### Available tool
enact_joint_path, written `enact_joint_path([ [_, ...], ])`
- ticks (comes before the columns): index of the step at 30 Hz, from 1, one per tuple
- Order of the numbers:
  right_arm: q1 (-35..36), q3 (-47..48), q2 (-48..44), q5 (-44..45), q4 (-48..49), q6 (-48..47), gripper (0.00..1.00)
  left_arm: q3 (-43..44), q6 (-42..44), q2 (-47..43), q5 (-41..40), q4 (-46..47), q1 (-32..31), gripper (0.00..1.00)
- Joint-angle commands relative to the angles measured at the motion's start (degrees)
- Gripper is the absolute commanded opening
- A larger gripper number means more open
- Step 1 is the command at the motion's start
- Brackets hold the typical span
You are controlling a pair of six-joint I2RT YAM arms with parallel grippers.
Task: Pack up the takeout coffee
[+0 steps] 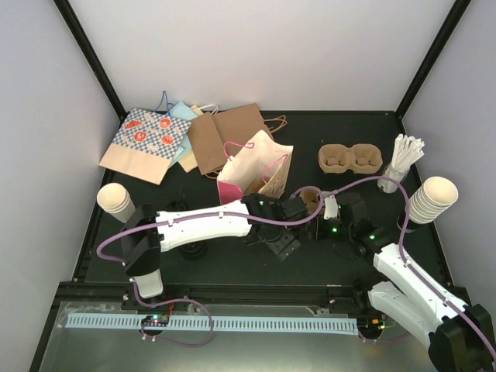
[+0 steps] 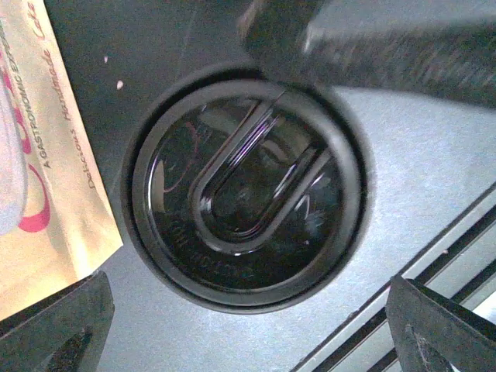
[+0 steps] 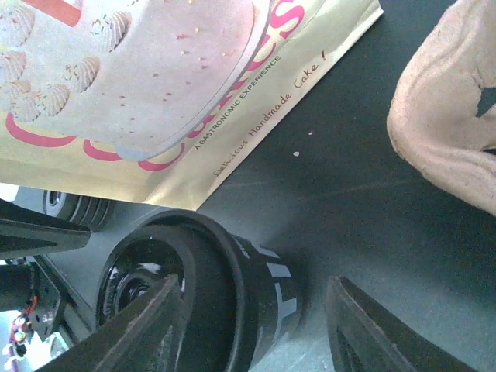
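A takeout coffee cup with a round black lid (image 2: 244,194) stands on the dark mat. In the right wrist view its side (image 3: 271,287) looks dark with pale stripes. My left gripper (image 2: 248,341) hangs straight above the lid, open wide, with one finger low on each side and nothing between them. My right gripper (image 3: 256,333) is part open at the cup's edge: one finger crosses in front of the lid and the other stands apart from the cup's side. In the top view both grippers, left (image 1: 279,232) and right (image 1: 322,225), meet mid-table and hide the cup.
An upright pink and cream bag (image 1: 252,167) stands just behind the grippers, with flat paper bags (image 1: 147,143) further back. A pulp cup carrier (image 1: 350,159), stirrers (image 1: 403,159) and lidless cup stacks (image 1: 116,200) (image 1: 434,200) ring the mat. A black lid stack (image 3: 77,208) is close by.
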Motion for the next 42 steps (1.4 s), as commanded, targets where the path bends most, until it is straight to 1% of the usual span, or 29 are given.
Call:
enact_joint_path([
  [1,-0.2,2.3,-1.7,0.4,-5.1,-3.0,0.55,5.4,-0.7,-0.8,0.1,-4.0,-0.4,0.99],
  [5,-0.2,2.9,-2.3,-0.5,-6.0,-3.1,0.57,7.6,-1.2,-1.8,-0.7,-5.6,-0.4,0.99],
  [9,-0.2,5.1,-2.3,0.2,-9.2,-3.3,0.66,7.2,-2.4,-5.9,-1.2,-6.1,-0.4,0.98],
  [12,-0.1,8.3,-2.1,0.9,-12.9,-3.5,0.71,6.2,-3.5,-10.4,-1.4,-6.4,-0.4,0.97],
  [15,0.0,13.6,-1.4,3.0,-18.5,-5.0,0.76,4.5,-5.0,-16.1,-1.6,-6.5,-0.5,0.95],
  [18,0.7,18.7,0.6,5.5,-24.5,-6.9,0.80,1.4,-6.4,-21.4,-0.3,-5.7,-0.4,0.92],
  [20,2.2,20.9,1.7,5.8,-26.7,-8.2,0.81,-1.4,-8.5,-24.6,0.7,-4.3,-0.4,0.89],
  [23,8.1,24.8,3.7,12.2,-30.4,-9.5,0.83,-8.4,-13.4,-29.9,2.5,0.3,-0.4,0.83],
  [27,16.7,29.8,8.2,20.7,-35.6,-10.2,0.86,-20.3,-21.1,-36.6,5.2,9.5,-0.4,0.71],
  [32,24.3,32.3,12.2,23.7,-36.2,-11.6,0.87,-35.5,-28.5,-42.3,8.0,24.5,-0.3,0.58],
  [35,29.1,33.2,15.2,26.9,-36.4,-12.1,0.94,-41.0,-31.8,-43.2,7.8,29.6,-0.1,0.51],
  [37,30.1,33.5,17.1,28.6,-36.4,-11.9,0.94,-43.8,-33.2,-43.3,8.2,32.5,0.4,0.49],
  [42,30.9,33.7,21.0,29.5,-35.3,-11.9,0.94,-49.6,-35.9,-42.5,10.2,39.9,1.8,0.41],
])
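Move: The lidded coffee cup stands directly under the open left hand, its middle some 6 cm below and within a centimetre or so of straight ahead. From the right hand it is about 4 cm back, 6 cm to the left and 6 cm lower. The paper bag's middle is roughly 9 cm ahead and 13 cm to the left of the right hand, near its height; the nearer cup tray lies about 6 cm ahead, 8 cm right and 8 cm below. The coffee cup passes from one hand's reach to the other's: the left hand, already open, climbs clear of the lid by about 14 cm, swings left and somewhat back, then sinks again beside it, fingers narrowing to half open. The right hand first rises about 7 cm, then comes left and back over the cup and starts down, opening wide and tilting to point more steeply at the lid. ##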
